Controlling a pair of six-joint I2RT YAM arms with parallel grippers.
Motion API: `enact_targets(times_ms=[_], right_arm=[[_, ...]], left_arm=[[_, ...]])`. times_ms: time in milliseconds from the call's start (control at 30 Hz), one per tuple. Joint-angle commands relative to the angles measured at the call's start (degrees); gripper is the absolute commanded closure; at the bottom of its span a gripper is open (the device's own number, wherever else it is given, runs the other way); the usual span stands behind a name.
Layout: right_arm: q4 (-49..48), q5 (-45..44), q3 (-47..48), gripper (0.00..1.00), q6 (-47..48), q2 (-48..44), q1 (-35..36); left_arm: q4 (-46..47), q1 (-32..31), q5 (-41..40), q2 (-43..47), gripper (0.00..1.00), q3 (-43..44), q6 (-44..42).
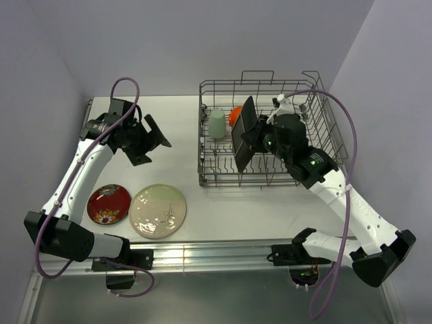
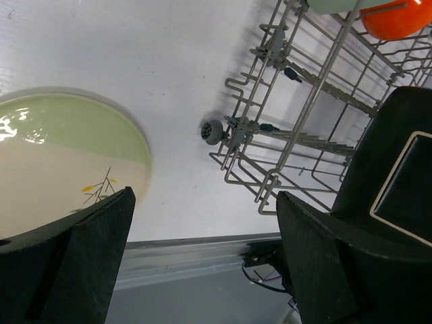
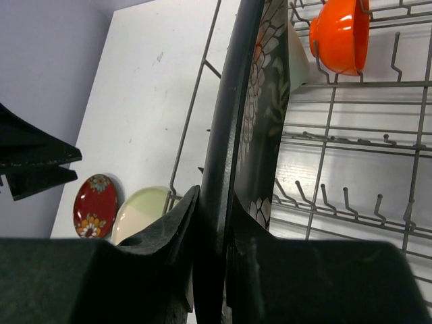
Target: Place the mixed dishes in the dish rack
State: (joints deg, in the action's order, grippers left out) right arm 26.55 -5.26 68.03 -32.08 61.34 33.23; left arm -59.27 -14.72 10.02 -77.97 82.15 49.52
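The grey wire dish rack (image 1: 209, 177) stands at the right of the table. My right gripper (image 1: 251, 143) is shut on the black square floral plate (image 1: 243, 133), holding it on edge over the rack's left part; its flowered face shows in the right wrist view (image 3: 266, 88). The pale green cup (image 1: 217, 123) and the orange bowl (image 1: 234, 115) sit in the rack's far left corner. The red flowered plate (image 1: 109, 204) and the cream leaf-sprig plate (image 1: 158, 210) lie flat at the front left. My left gripper (image 1: 156, 140) is open and empty, above the table left of the rack.
The rack's near-left corner with a small wheel (image 2: 213, 131) shows in the left wrist view. A metal rail (image 1: 216, 253) runs along the table's front edge. Grey walls close in the left, back and right sides.
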Motion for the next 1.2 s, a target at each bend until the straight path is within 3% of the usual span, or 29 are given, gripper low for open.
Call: enact_targets(times_ms=[0, 633, 900, 1167], right_arm=[[-13.62, -2.74, 0.61, 1.0, 0.08, -0.7, 0.25], [-20.39, -4.23, -4.48, 1.0, 1.4, 5.28, 1.31], [-20.04, -8.35, -8.08, 1.0, 2.98, 4.14, 4.02], [-26.18, -14.85, -16.69, 1.0, 0.27, 1.24, 6.32]], left_arm=[[2.49, -0.31, -0.71, 0.19, 0.08, -0.94, -2.32], [1.52, -1.8, -1.23, -0.25, 0.08, -1.55, -3.99], [1.7, -1.89, -1.32, -0.25, 0.08, -2.52, -3.73], [2.22, -1.89, -1.23, 0.36, 0.08, -4.71, -3.11]])
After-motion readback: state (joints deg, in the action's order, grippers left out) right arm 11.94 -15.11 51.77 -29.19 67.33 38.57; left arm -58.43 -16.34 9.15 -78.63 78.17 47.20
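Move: From the right hand, which already pinches the square black plate by its edge, the rack slot for it lies about 8 cm ahead, 4 cm left and 24 cm below. The orange bowl sits some 20 cm ahead and 3 cm left of this hand, the green cup about 18 cm ahead and 10 cm left, both roughly 22 cm lower. From the left hand the slot is about 10 cm ahead, 26 cm right and 17 cm below. Lower the black plate with the right gripper into the front left part of the rack: ease forward about 3 cm as you start to sink, then go nearly straight down, drifting slightly back, for some 11 cm of drop in all. Roll the hand's left side down about 10 degrees and keep the pinch on the edge. Let the open, empty left gripper sink about 3 cm. ##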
